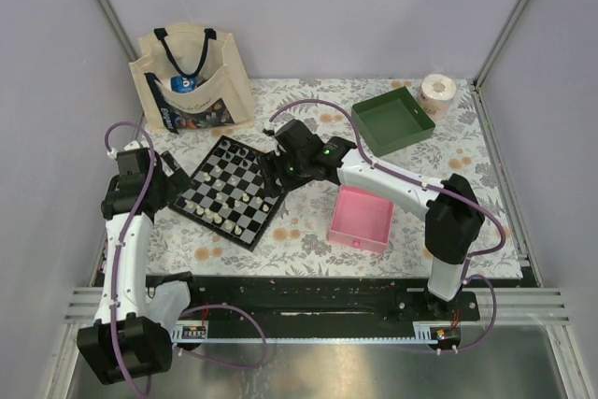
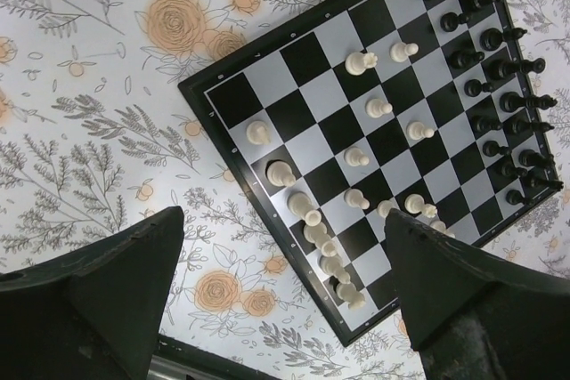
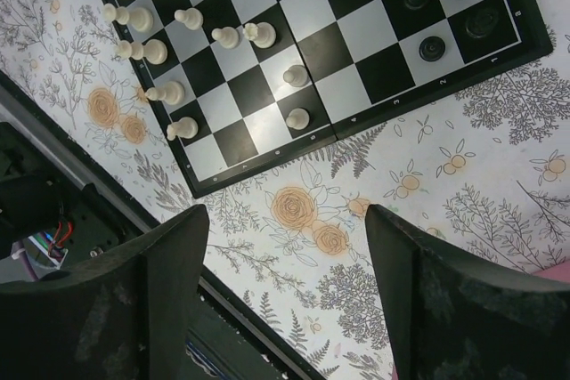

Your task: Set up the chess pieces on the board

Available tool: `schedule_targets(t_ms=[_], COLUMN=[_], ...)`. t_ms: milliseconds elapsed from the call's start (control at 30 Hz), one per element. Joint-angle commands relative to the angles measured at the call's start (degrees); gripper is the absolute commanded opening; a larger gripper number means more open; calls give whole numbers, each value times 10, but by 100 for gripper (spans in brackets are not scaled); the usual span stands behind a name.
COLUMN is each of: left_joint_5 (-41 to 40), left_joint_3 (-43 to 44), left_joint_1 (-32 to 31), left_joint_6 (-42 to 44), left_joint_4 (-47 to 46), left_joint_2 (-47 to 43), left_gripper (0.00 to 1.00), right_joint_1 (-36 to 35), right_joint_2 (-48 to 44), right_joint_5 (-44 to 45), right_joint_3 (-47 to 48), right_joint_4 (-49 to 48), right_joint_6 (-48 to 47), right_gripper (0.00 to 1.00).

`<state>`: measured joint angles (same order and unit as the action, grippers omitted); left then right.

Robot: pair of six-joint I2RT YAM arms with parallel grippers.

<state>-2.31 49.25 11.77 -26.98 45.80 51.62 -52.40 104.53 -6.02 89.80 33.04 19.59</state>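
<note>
The checkered board [image 1: 250, 203] lies at the left centre of the floral tablecloth. Cream-white chess pieces [image 2: 280, 173] stand along its near edge and out into the middle squares. Black chess pieces [image 2: 494, 39] line the far edge. My left gripper [image 1: 173, 186] hovers at the board's left side. In the left wrist view this gripper [image 2: 285, 218] is open over the cloth and the board's [image 2: 307, 55] corner, holding nothing. My right gripper [image 1: 280, 170] hangs at the board's right edge. In the right wrist view it [image 3: 287, 215] is open above bare cloth, just off the board [image 3: 343, 46].
A pink tray [image 1: 364, 212] sits right of the board under the right arm. A green tray [image 1: 392, 119] and a paper roll [image 1: 436, 91] stand at the back right. A tote bag [image 1: 192, 81] stands at the back left. The black mounting plate [image 1: 308, 296] runs along the near edge.
</note>
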Motion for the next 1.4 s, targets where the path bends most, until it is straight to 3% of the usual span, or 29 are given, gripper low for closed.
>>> schedule_targets(t_ms=[0,100,333,467,533,800,1367], left_joint_5=[51,61,-21,-44,-42,-53,-65], left_joint_3=[19,44,129,159,190,207,214], left_joint_1=[0,-8,-72,-79,-80,-98,-114], left_joint_6=[35,54,81,95,103,63,25], left_joint_4=[-50,-66,-20,-25,2,-1,-75], left_joint_2=[36,85,192,232,268,353,434], left_gripper=[98,97,84,79,70,55,54], right_joint_1=[-1,-1,-1,2,6,54,85], right_joint_2=[-59,-106,-229,-271,-283,-312,-327], right_joint_5=[23,30,123,178,191,147,124], right_joint_3=[4,-12,-119,-146,-151,-162,-188], right_joint_4=[4,6,-50,-55,-51,-30,-29], right_joint_6=[-18,-25,-28,-36,-38,-16,-11], right_gripper=[83,89,99,100,99,100,100])
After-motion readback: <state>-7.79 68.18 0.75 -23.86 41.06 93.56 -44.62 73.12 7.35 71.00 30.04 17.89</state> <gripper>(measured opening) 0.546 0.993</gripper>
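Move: The crowned white piece stands about 12 cm ahead of the left hand, 4 cm to its right and 12 cm below. Around it, one white pawn is 2 cm farther out and 3 cm right of it, another 2 cm nearer and 3 cm right of it. The white corner piece is 4 cm ahead of the left hand, straight in line. From the right hand, the crowned piece lies some 9 cm ahead and 17 cm left. The crowned white piece is approached by the left hand, which reaches forward about 11 cm and sinks some 8 cm, mostly late, drifting slightly right; its fingers tip about 20 degrees steeper, turn a little clockwise and narrow from wide to roughly half open. Meanwhile the right hand withdraws empty, up and rightward off the board towards the pink box, opening fully. ##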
